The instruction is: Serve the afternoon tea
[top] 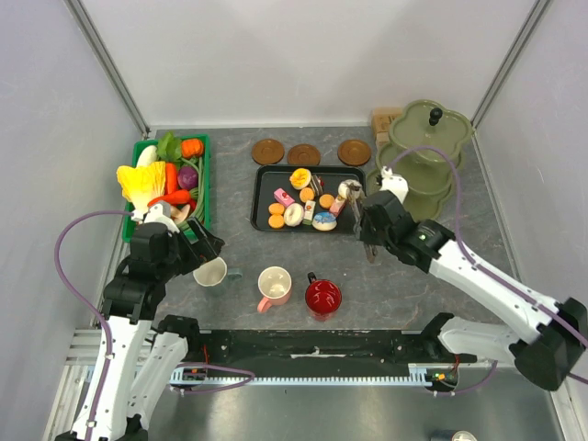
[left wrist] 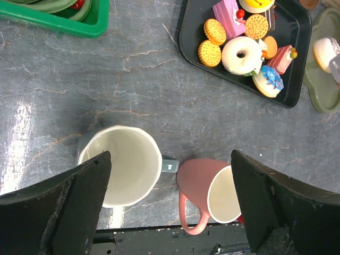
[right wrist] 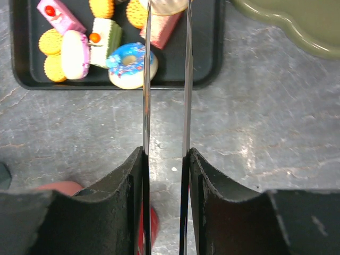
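Note:
The whitish mug (top: 210, 272) stands at the front left, with the pink mug (top: 274, 286) and the red mug (top: 322, 297) to its right. My left gripper (top: 200, 250) is open above the whitish mug (left wrist: 127, 162); its left finger (left wrist: 79, 196) overlaps the mug's rim, and the pink mug (left wrist: 210, 188) lies by the right finger. My right gripper (right wrist: 166, 159) is shut on the metal tongs (right wrist: 146, 79), whose tips pinch a whitish pastry (top: 349, 190) over the right end of the black tray (top: 261, 197). Cakes, biscuits and a blue doughnut (right wrist: 133, 65) lie on the tray.
Three brown coasters (top: 303, 154) lie behind the tray. A green tiered stand (top: 424, 152) stands at the back right. A green basket (top: 204, 188) of toy vegetables is at the left. Grey walls enclose the table.

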Tool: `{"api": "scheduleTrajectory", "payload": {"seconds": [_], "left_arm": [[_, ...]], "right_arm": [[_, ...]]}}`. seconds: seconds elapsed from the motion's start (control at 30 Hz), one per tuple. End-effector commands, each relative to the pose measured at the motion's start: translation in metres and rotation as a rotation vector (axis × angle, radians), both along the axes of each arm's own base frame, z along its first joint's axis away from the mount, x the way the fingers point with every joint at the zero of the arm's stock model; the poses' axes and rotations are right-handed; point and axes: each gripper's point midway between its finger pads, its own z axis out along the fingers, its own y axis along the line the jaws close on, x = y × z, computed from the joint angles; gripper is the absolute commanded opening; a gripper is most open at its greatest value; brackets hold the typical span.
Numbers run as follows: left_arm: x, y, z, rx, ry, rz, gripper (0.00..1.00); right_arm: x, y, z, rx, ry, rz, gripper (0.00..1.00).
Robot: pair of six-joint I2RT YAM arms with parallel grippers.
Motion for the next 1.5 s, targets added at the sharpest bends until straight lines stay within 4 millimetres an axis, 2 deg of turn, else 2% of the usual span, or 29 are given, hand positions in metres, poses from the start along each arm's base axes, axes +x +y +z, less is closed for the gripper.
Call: {"api": "scheduleTrajectory", "payload": {"seconds": [0.0, 0.13, 0.27, 0.37, 0.57, 0.7, 1.03, 1.17, 1.47], "left_arm": [[0.006, 0.002, 0.002, 0.023, -0.022, -0.010, 0.99], [0.008, 0.001, 0.007, 0.019, -0.018, -0.010, 0.99], [0.014, -0.015, 0.025, -0.047, -0.076, -0.070, 0.99], [0.018, -0.016, 0.033, -0.059, -0.109, -0.071, 0.99], [0.019, -0.016, 0.028, -0.061, -0.101, -0.065, 0.99], [0.020, -0.015, 0.020, -0.055, -0.080, -0.061, 0.99], [0.018, -0.016, 0.017, -0.051, -0.077, -0.070, 0.99], [0.017, -0.016, 0.016, -0.052, -0.073, -0.069, 0.99], [0.017, -0.015, 0.014, -0.050, -0.066, -0.065, 0.99]], "right_arm": [[-0.011, -0.032, 0.009, 0.039, -0.059, -0.113, 0.27], [-0.024, -0.055, 0.005, 0.037, -0.069, -0.166, 0.28], [-0.028, -0.068, -0.004, 0.007, -0.057, -0.190, 0.28], [-0.025, -0.071, -0.010, -0.015, -0.045, -0.207, 0.28], [-0.012, -0.082, -0.012, -0.068, -0.077, -0.282, 0.28], [-0.002, -0.080, -0.012, -0.051, -0.126, -0.294, 0.28], [0.028, -0.069, -0.022, -0.045, -0.160, -0.308, 0.28], [0.042, -0.064, -0.032, -0.043, -0.149, -0.308, 0.28], [0.067, -0.070, -0.045, -0.062, -0.168, -0.359, 0.28]]}}
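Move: Ahead and to the right lies the bottom tier of the green stand, its middle about 15 cm farther out, 15 cm right and 13 cm below the right hand, which holds tongs gripping a white-iced donut. The tray's middle is some 14 cm ahead and 13 cm left; its blue donut is roughly 7 cm ahead and 8 cm left, its red-sided cake slice 11 cm ahead and 4 cm left. From the left hand, the tier is about 23 cm ahead and 55 cm right. Swinging right and slightly back first, away from the tray, the right hand then reaches forward about 7 cm while sinking some 6 cm, bringing the donut over the near-left lobe of the bottom tier. The wrist turns nearly 20 degrees clockwise on the way, and the fingers keep the tongs squeezed around the donut. The left hand, open and empty, shifts a centimetre or two forward and right. ##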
